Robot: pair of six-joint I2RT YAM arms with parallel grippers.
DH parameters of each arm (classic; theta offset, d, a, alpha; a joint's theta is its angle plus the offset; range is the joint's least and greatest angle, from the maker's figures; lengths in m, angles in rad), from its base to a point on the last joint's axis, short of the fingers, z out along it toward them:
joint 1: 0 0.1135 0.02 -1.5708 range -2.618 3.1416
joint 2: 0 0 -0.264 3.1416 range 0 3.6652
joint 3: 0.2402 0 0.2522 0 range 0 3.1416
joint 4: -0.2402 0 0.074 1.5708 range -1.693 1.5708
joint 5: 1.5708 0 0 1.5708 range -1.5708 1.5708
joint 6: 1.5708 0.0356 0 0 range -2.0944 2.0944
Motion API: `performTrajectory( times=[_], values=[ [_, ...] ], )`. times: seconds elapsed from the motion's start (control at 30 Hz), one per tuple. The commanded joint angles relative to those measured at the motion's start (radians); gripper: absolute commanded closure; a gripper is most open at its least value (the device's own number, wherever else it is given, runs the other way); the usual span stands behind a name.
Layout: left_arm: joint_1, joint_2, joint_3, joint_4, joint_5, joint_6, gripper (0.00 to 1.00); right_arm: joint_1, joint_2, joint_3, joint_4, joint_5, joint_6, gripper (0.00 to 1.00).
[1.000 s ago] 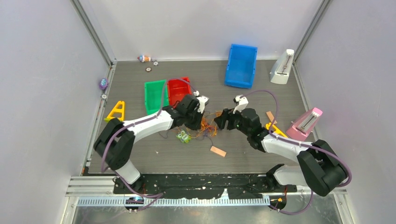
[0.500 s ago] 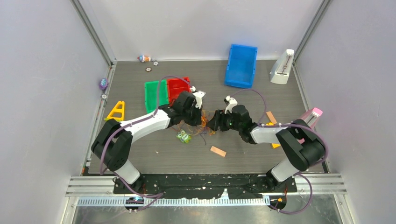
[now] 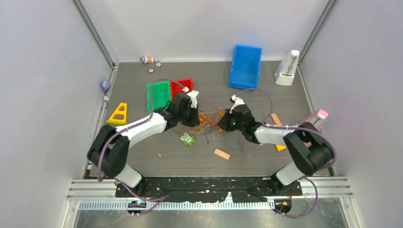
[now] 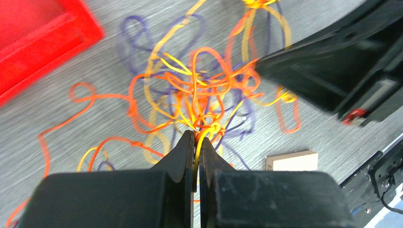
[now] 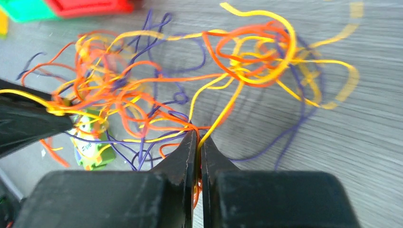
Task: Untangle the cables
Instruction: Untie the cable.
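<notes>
The cables (image 3: 209, 119) are a tangle of thin orange, yellow and purple strands in the middle of the grey table, between both arms. My left gripper (image 3: 196, 118) sits at the tangle's left side, shut on yellow and orange cables (image 4: 195, 97) that run between its fingers (image 4: 184, 152). My right gripper (image 3: 221, 124) is at the tangle's right side, shut on a yellow and an orange strand of the cables (image 5: 190, 102). The strands stretch between the two grippers. In the left wrist view the right gripper's dark body (image 4: 332, 71) fills the upper right.
A small green toy (image 3: 186, 139) lies just under the tangle. Red tray (image 3: 182, 86) and green tray (image 3: 158, 93) sit behind the left arm. A blue bin (image 3: 245, 66) stands far back. A tan block (image 3: 221, 154) lies nearer, a yellow triangle (image 3: 118, 113) at left.
My right gripper moved left into the tangle and shut on strands. My left gripper shifted back and left with its cables, spreading the tangle.
</notes>
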Motion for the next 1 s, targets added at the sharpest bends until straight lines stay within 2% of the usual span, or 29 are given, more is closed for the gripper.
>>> performTrajectory(
  times=[0.0, 0.13, 0.37, 0.63, 0.8, 0.93, 0.97],
  values=[
    [0.077, -0.158, -0.065, 0.064, -0.065, -0.077, 1.00, -0.025, -0.145, 0.034, -0.232, 0.393, -0.019, 0.95],
    [0.149, -0.243, -0.127, 0.035, -0.113, -0.103, 1.00, -0.086, -0.204, 0.020, -0.339, 0.557, 0.043, 0.95],
    [0.181, -0.364, -0.240, 0.005, -0.295, -0.137, 1.00, -0.172, -0.327, -0.059, -0.366, 0.679, 0.146, 0.95],
    [0.182, -0.510, -0.302, -0.031, -0.431, -0.121, 1.00, -0.176, -0.476, -0.149, -0.307, 0.720, 0.143, 0.95],
    [0.182, -0.614, -0.344, 0.035, -0.361, -0.070, 1.00, -0.177, -0.523, -0.173, -0.272, 0.688, 0.104, 0.95],
    [0.182, -0.603, -0.351, 0.104, -0.091, -0.005, 1.00, -0.176, -0.567, -0.208, -0.162, 0.525, 0.008, 0.93],
    [0.182, -0.590, -0.352, 0.121, -0.032, -0.001, 1.00, -0.176, -0.582, -0.230, -0.109, 0.493, -0.004, 0.87]
  ],
)
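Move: Both hands already pinch strands of the cable tangle, whose middle lies about 6 cm right of the left hand and 4 cm below it, and some 6 cm left of the right hand and 2 cm lower, level with both. From the left hand, the green toy stands about 8 cm back and 5 cm left, the red box some 15 cm ahead and 8 cm left. The beige block lies roughly 16 cm straight back from the right hand. Keeping their pinches, both hands pull apart, left about 13 cm leftward and rising, right some 18 cm rightward. ##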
